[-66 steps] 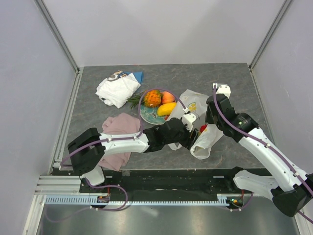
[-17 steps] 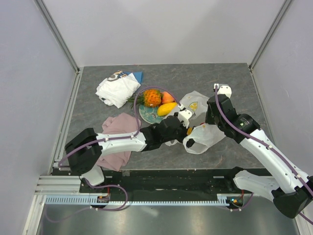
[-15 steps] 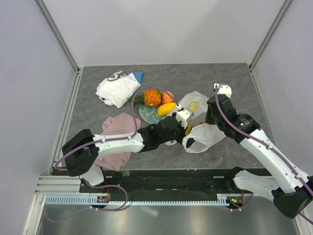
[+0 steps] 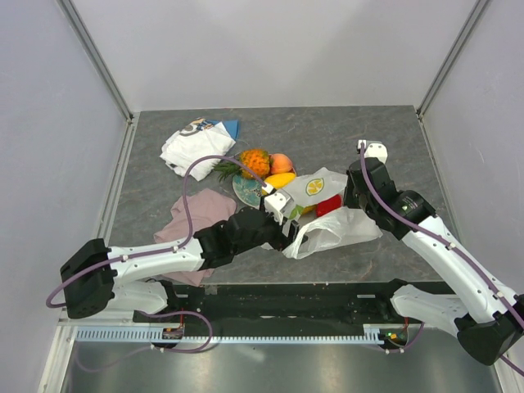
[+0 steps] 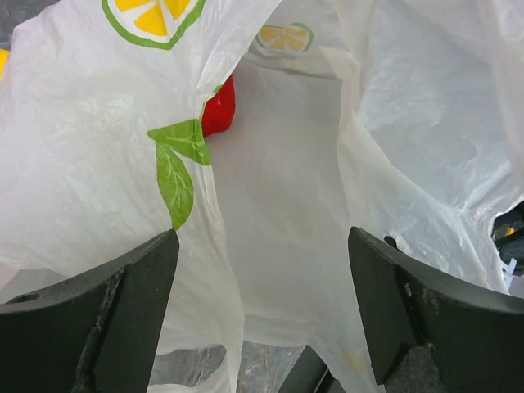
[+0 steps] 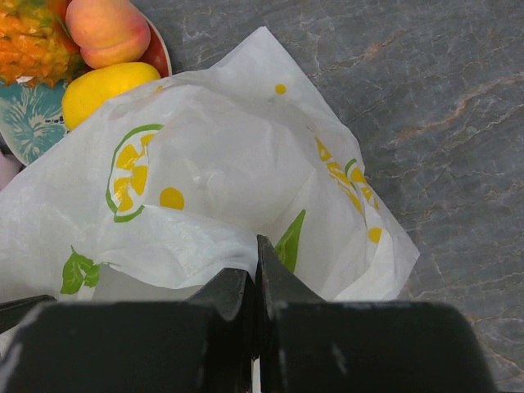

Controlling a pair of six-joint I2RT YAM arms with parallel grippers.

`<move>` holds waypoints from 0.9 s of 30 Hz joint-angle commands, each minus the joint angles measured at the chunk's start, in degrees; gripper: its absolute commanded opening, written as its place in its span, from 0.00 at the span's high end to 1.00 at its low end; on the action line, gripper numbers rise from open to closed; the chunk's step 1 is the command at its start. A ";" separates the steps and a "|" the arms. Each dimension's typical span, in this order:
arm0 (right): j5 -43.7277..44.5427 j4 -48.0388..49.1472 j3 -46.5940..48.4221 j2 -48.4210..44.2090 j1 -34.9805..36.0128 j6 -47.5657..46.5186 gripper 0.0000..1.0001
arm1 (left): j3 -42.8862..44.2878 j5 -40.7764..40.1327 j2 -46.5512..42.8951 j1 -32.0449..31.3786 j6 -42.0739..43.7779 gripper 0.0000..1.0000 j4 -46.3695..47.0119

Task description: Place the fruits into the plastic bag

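The plastic bag (image 4: 332, 221) lies right of centre, its mouth facing left. My right gripper (image 6: 258, 260) is shut on the bag's upper edge (image 6: 205, 237) and holds it up. A red pepper-shaped fruit (image 5: 219, 106) lies inside the bag (image 5: 286, 188) and shows red through the open mouth from above. My left gripper (image 5: 262, 311) stands open and empty just outside the mouth, at the bag's left end (image 4: 288, 223). On the plate (image 4: 242, 193) sit the pineapple (image 4: 255, 162), the peach (image 4: 281, 162) and a mango (image 4: 280, 179). The right wrist view also shows the pineapple (image 6: 29, 41), peach (image 6: 106, 31) and mango (image 6: 106, 88).
A white folded cloth (image 4: 195, 149) with a blue item (image 4: 231, 128) behind it lies at the back left. A pink cloth (image 4: 196, 217) lies under my left arm near the front. Metal rails and grey walls bound the table.
My left arm has drawn back toward the front left, out of the bag, with its jaws open. The bag's mouth has spread leftward and the red fruit now lies inside. The right gripper holds still.
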 commanded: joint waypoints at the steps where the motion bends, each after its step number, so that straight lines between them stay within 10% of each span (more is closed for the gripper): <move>1: 1.12 0.61 1.04 0.00 -0.14 0.22 1.00 | -0.12 -0.79 -1.06 0.05 1.53 0.09 1.40; 19: -2.48 1.84 -1.94 -2.90 -0.14 1.54 1.00 | 14.82 3.23 9.14 6.37 -3.57 0.07 0.17; 27: -0.64 0.70 -1.95 -3.61 -0.23 1.46 1.00 | 8.33 12.91 -3.48 8.40 -1.72 0.10 0.52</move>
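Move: About 20 cm ahead of the empty left hand, 4 cm to its left and some 12 cm lower, lies the yellow mango on the plate. The peach sits about 6 cm beyond the mango; the pineapple is roughly 26 cm ahead of the left hand and 12 cm to its left. The red fruit in the bag is about 12 cm ahead and 11 cm right. From the right hand, the mango is some 12 cm ahead, 17 cm left and 18 cm down. Leaving the bag's mouth after a brief pause, the wide-open left hand goes about 6 cm forward and 5 cm up towards the fruit plate, swinging some 3 cm right and then back left, with barely any turn of the wrist. The right hand stays nearly in place and keeps its pinch on the bag. ##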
